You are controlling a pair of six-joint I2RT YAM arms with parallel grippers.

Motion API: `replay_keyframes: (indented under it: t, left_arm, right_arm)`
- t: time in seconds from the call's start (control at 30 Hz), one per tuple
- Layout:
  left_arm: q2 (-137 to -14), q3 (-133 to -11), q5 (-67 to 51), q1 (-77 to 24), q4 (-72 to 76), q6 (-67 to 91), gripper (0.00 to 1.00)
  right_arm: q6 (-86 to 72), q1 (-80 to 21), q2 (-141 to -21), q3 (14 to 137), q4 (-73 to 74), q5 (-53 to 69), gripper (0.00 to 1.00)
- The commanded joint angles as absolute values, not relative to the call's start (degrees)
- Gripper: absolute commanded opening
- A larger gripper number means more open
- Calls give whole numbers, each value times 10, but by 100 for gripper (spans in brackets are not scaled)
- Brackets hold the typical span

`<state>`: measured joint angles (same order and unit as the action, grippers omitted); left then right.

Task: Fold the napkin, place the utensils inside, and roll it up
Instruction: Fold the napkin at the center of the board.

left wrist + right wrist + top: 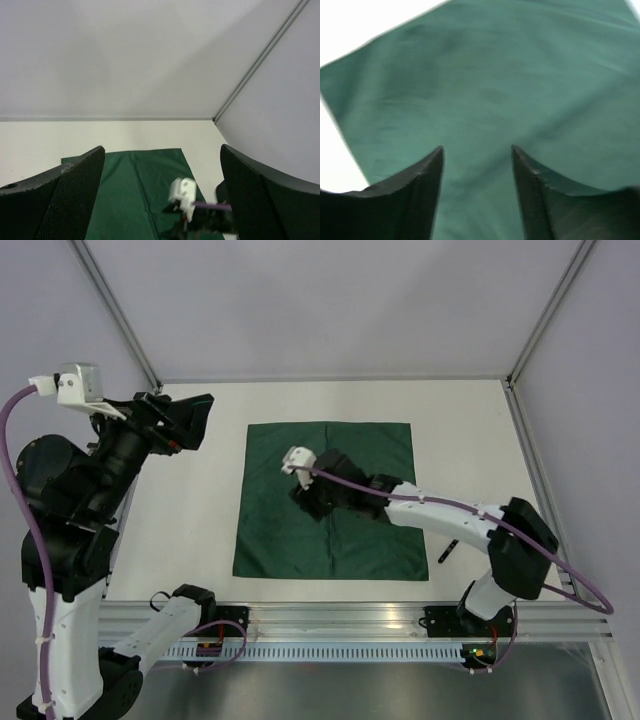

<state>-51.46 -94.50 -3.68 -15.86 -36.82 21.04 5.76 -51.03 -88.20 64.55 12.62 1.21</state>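
The dark green napkin lies flat and spread out in the middle of the white table, with a faint crease down its centre. My right gripper hovers low over the napkin's left-centre part, open, with only green cloth showing between its fingertips. My left gripper is raised off to the napkin's upper left, open wide and holding nothing. Of the fork I see only a short black piece of handle on the table right of the napkin, the remainder hidden by the right arm.
The right arm reaches across the napkin's right half with its purple cable. A metal frame and grey walls enclose the table. A rail runs along the near edge. Bare white table lies left of the napkin.
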Motion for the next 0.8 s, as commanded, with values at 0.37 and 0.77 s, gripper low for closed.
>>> replay_keyframes:
  t: [0.37, 0.77]
  left_arm:
    - [-491, -968, 34, -157, -454, 251, 100]
    - [-491, -964, 29, -157, -458, 250, 100]
  right_arm:
    - [56, -736, -1152, 860, 90, -18, 46]
    - [38, -775, -1252, 931, 86, -18, 43]
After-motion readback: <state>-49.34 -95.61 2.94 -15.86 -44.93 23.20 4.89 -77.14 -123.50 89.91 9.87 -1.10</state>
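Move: Below and behind the right hand lies the napkin's near-left corner, about 21 cm to its left, 15 cm back towards the base and some 14 cm down. The centre crease runs almost under this hand, its middle about 4 cm ahead; the napkin's far-left corner is roughly 25 cm ahead and 21 cm left. From the raised left hand the near-left corner lies about 10 cm back, 5 cm left and 50 cm below. Sweeping left, the right hand comes back towards the base and sinks to the napkin's near-left corner, some 20 cm left, 15 cm back and 10 cm down, slowing as it nears. Its wrist turns about 25 degrees counter-clockwise and its fingers narrow part-way, still open above the cloth. The left hand, high and wide open, eases about 3 cm left, down and back. ##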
